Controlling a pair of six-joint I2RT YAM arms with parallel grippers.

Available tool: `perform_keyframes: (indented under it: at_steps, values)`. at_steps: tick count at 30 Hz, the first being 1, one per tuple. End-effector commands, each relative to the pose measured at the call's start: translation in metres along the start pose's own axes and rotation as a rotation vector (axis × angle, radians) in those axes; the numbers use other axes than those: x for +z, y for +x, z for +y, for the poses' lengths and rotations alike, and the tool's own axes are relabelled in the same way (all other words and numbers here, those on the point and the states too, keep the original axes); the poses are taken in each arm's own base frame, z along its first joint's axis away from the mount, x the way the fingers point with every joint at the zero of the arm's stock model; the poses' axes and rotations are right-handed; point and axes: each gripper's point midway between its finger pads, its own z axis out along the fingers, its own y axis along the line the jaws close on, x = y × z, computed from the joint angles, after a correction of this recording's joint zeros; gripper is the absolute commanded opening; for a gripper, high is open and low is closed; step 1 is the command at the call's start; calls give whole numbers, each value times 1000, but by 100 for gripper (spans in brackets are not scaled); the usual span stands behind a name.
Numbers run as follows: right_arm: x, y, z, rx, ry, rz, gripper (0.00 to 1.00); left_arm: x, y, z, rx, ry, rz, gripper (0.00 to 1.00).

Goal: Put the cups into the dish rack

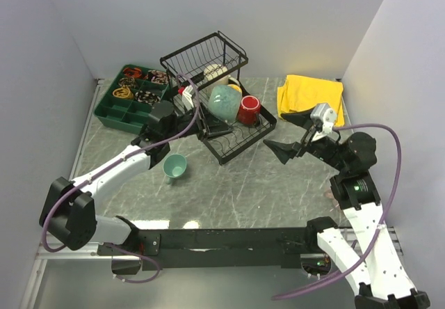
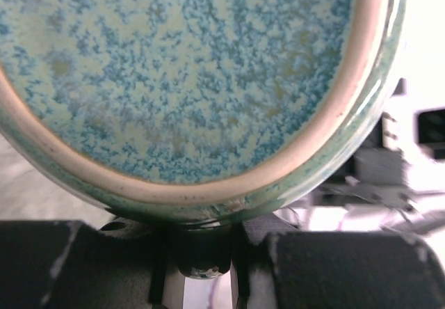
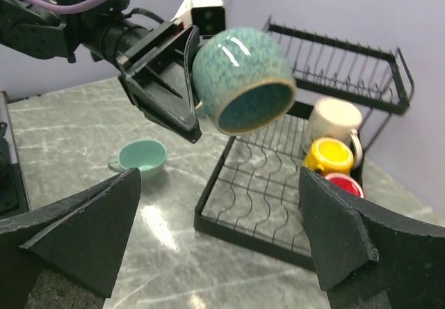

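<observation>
My left gripper (image 1: 206, 111) is shut on the handle of the larger grey-green mug (image 1: 224, 104), holding it on its side in the air above the flat tray of the black dish rack (image 1: 240, 144). In the left wrist view the mug's speckled underside (image 2: 188, 72) fills the frame, with the handle between the fingers (image 2: 292, 267). The red mug (image 1: 249, 108), yellow mug (image 3: 330, 156) and cream mug (image 3: 334, 121) sit in the rack. The small teal cup (image 1: 174, 168) stands on the table left of the rack. My right gripper (image 1: 288, 131) hangs open and empty to the right of the rack.
A green compartment tray (image 1: 111, 111) with small items lies at the back left. A yellow cloth (image 1: 311, 94) lies at the back right. The rack's raised basket (image 1: 205, 55) stands behind the held mug. Walls close in the table on three sides.
</observation>
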Motion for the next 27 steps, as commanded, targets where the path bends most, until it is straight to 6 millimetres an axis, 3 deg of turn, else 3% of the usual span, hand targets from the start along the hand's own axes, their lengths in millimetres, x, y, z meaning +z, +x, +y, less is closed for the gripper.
perform_keyframes:
  at_steps: [1, 7, 17, 21, 27]
  values:
    - [-16, 11, -4, 14, 80, 33, 100, -7, -17, -13, 206, 19, -100, 1]
    - [-30, 23, -9, 54, 164, 48, 100, -2, -30, 28, 235, -115, -165, 1]
    - [-43, 46, -14, 138, 231, 29, 100, -12, -51, 85, 273, -366, -312, 1]
    - [-47, 55, -15, 146, 253, 35, 100, -12, -54, 101, 278, -453, -354, 1]
    - [-51, 61, -17, 156, 274, 28, 100, 12, -43, 109, 403, -595, -312, 1]
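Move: I hold the speckled green mug by its handle in my left hand. The empty left part of the dish rack's lower tray lies about 18 cm ahead, 3 cm left and 25 cm below. The red mug stands some 24 cm ahead and 11 cm right, the yellow mug 29 cm ahead and 4 cm right, and the small mint cup 6 cm ahead and 17 cm left. From my empty right hand that tray space is roughly 22 cm ahead, 24 cm left and 31 cm down. Keeping my pinch on the speckled mug's handle, I bring my left hand down about 15 cm towards the empty side of the lower tray, easing some 5 cm forward and slightly left, while the fingers tip downward and swing counter-clockwise. My open right hand sinks about 7 cm and draws right, away from the rack, turning a little clockwise. ##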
